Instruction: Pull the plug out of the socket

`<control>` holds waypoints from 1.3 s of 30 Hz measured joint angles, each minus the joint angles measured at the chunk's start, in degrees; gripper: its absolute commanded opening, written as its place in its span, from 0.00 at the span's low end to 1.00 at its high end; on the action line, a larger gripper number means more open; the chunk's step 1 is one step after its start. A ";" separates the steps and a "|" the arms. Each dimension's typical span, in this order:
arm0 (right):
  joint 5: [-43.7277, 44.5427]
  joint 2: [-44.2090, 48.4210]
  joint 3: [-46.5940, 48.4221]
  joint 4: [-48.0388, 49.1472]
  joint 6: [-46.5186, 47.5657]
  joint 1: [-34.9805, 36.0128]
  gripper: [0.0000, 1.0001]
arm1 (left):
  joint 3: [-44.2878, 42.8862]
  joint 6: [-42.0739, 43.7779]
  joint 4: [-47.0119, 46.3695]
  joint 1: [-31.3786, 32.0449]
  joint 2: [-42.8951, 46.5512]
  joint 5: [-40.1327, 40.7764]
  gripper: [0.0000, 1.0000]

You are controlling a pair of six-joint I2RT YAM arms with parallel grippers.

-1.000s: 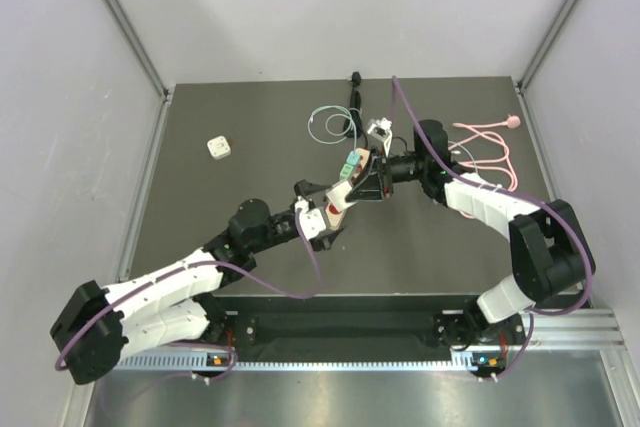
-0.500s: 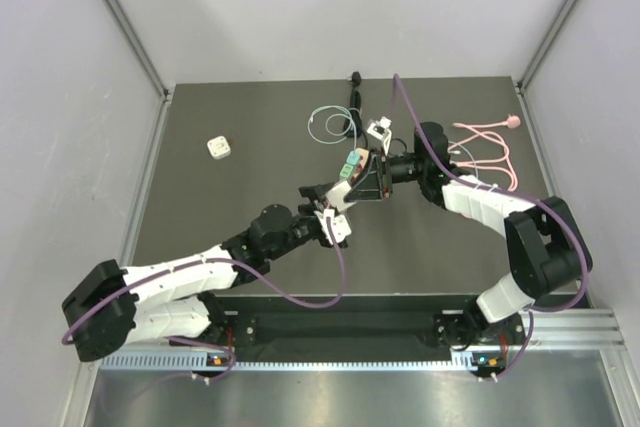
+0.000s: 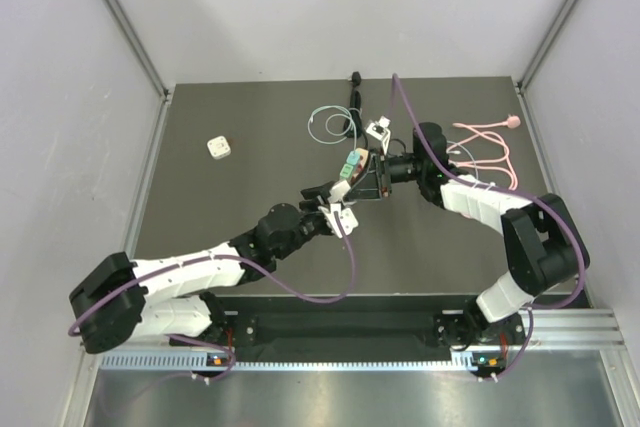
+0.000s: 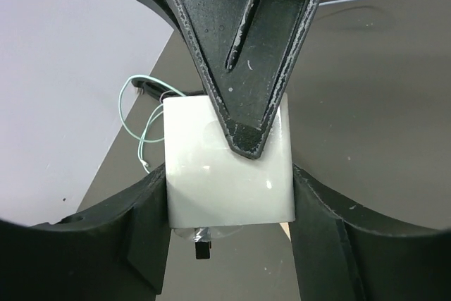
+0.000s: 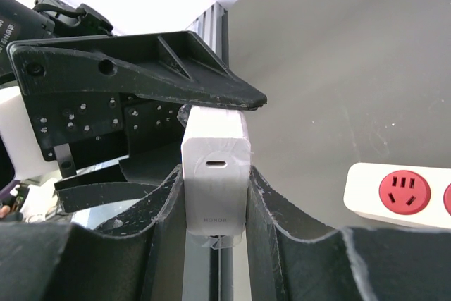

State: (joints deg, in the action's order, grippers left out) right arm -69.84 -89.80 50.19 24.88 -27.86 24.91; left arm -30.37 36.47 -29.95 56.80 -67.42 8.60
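A white charger plug (image 5: 215, 174) hangs above the table with my right gripper (image 5: 215, 174) shut on its two sides. The left wrist view shows the same plug (image 4: 225, 174) wedged between my left gripper's (image 4: 229, 195) black fingers (image 4: 144, 223), which touch both flanks. A right finger crosses its top. A taped black prong (image 4: 202, 246) pokes out bare below the plug. The white socket strip (image 5: 394, 195), with a red outlet, lies on the table apart from the plug. From above, both grippers (image 3: 333, 199) (image 3: 362, 179) meet over the strip (image 3: 350, 161).
A small white square block (image 3: 218, 147) sits at the left. A teal cable loop (image 3: 330, 125) and a black cable (image 3: 355, 92) lie behind the strip. A pink cable (image 3: 490, 142) is coiled at the right. Grey walls enclose the table.
My left arm has reached forward and right up to the plug, and its jaws have narrowed onto the plug's sides. The right arm has held still with the plug.
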 measured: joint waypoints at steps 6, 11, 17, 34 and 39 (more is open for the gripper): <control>0.31 -0.02 0.00 -1.11 0.92 -0.02 0.41 | -0.24 -0.44 0.26 0.02 -0.35 0.35 0.00; 0.39 -0.02 0.20 -3.65 3.89 -0.46 0.84 | 0.24 -2.82 0.46 0.26 -0.15 1.97 0.00; 1.90 1.70 0.76 -10.08 10.36 -3.48 0.96 | 3.89 -7.08 0.44 -0.52 2.34 5.11 0.00; 6.91 8.44 2.47 -17.92 20.41 -10.19 0.98 | 5.51 -46.90 7.48 -38.56 -0.68 3.19 0.00; 7.21 8.44 2.47 -18.10 20.44 -10.19 0.98 | 1.25 -52.15 10.82 -45.77 -9.14 1.66 0.00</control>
State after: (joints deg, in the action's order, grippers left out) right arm -62.63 -81.36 52.66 6.79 -7.42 14.72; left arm -29.12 -15.68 -19.14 11.03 -76.55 10.26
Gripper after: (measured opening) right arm 0.982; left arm 0.630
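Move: The white plug, already off the power strip, is pinched by both my hands, right at each hand point. The white cube on the table lies about 26 cm ahead of my left hand, 34 cm to its left and 18 cm below, with bare table in front of it. The power strip's middle is some 12 cm ahead of my left hand, roughly 1 cm to its right and 18 cm down; from my right hand it is about 13 cm ahead, 1 cm right and 19 cm lower. I open my right fingers wide and let go of the white plug, drawing that hand some 6 cm right and 5 cm forward. My left hand keeps its pinch and takes the plug away, slowly at first, then in a quick sweep about 25 cm left, also forward and down, towards the white cube, turning counter-clockwise until its fingers point forward and slope downward. ##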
